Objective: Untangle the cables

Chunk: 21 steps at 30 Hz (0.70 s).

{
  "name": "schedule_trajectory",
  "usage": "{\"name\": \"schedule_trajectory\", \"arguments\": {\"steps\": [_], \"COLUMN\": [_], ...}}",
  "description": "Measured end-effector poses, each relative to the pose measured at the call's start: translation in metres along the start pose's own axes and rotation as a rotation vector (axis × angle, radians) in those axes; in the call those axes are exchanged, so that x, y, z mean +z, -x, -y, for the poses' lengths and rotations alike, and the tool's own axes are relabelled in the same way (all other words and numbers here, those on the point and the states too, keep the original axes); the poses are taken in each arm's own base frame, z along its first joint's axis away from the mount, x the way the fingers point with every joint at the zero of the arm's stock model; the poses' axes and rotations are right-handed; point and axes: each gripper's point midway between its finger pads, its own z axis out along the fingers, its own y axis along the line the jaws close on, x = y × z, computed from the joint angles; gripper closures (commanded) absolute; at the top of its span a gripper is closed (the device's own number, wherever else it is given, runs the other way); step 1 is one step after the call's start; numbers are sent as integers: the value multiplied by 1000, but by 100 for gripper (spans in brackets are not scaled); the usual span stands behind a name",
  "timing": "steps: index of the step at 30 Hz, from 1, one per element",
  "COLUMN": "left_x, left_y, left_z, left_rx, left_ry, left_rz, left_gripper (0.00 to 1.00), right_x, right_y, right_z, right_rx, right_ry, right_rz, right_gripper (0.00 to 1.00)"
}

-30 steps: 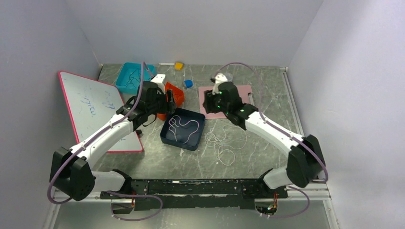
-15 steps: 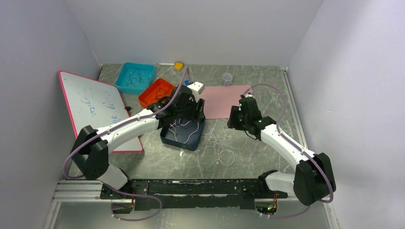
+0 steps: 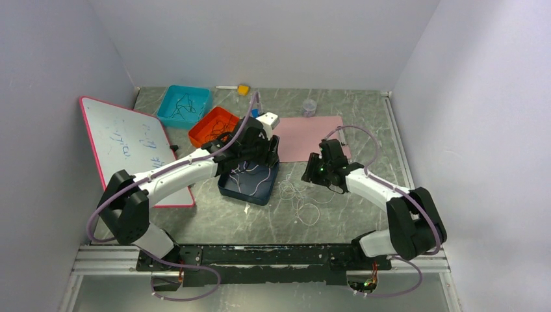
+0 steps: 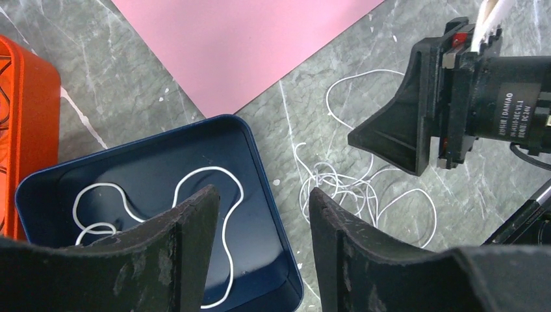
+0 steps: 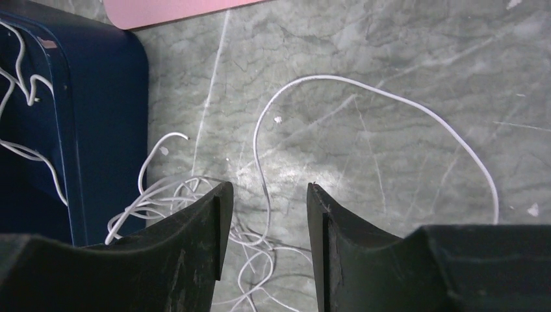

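A small tangle of white cables (image 3: 302,195) lies on the grey table just right of a dark blue tray (image 3: 227,185). One more white cable (image 4: 242,193) lies looped inside that tray. My left gripper (image 3: 263,155) hangs open over the tray's right edge (image 4: 263,190), with nothing between its fingers. My right gripper (image 3: 313,171) is low over the tangle's upper right part. It stands open (image 5: 268,188), and a loose white strand (image 5: 263,162) runs on the table below the gap between its fingers. Thin dark cables lie in the teal tray (image 3: 184,104) and the orange tray (image 3: 209,128).
A pink sheet (image 3: 305,138) lies flat behind both grippers. A whiteboard (image 3: 130,146) leans at the left wall. A yellow block (image 3: 243,90) and a small clear cup (image 3: 309,107) stand near the back wall.
My left arm has swung right from the orange tray to the blue tray. My right arm has come forward off the pink sheet and down over the white tangle.
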Motion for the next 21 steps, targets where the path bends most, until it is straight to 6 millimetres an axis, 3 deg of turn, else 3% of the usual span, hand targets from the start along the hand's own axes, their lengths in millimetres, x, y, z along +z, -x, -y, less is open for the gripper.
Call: {"name": "schedule_trajectory", "arguments": {"steps": [6, 21], "left_x": [0, -6], "left_y": [0, 6], "left_z": [0, 1], "left_rx": [-8, -30], "left_ry": [2, 2], "left_rz": [2, 21], "left_gripper": [42, 42], "right_x": [10, 21], "right_y": [1, 0], "right_z": [-2, -15], "right_rx": [6, 5], "right_ry": [14, 91], "right_rz": [1, -3], "right_gripper": [60, 98]}}
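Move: The white cable strand running out of the tangle crosses just under the right hand's open fingers, about 1 cm ahead, 1 cm to its left and 2 cm below. The tangle is some 5 cm left and 4 cm back from the hand; the navy tray's middle is about 20 cm left and 1 cm ahead, and the pink clipboard about 18 cm ahead and 2 cm right. From the left hand, that strand lies roughly 11 cm right, 2 cm back and 14 cm below. The right hand sinks a little under 2 cm onto the white strand while easing left and slightly forward, its half-open fingers starting to close on the way down. Near the table it keeps drifting left, about 2 cm in all, shuts the fingers almost fully to pinch the strand just where it leaves the tangle, and starts back up by about half a centimetre, the wrist rolling only some 5 degrees. ##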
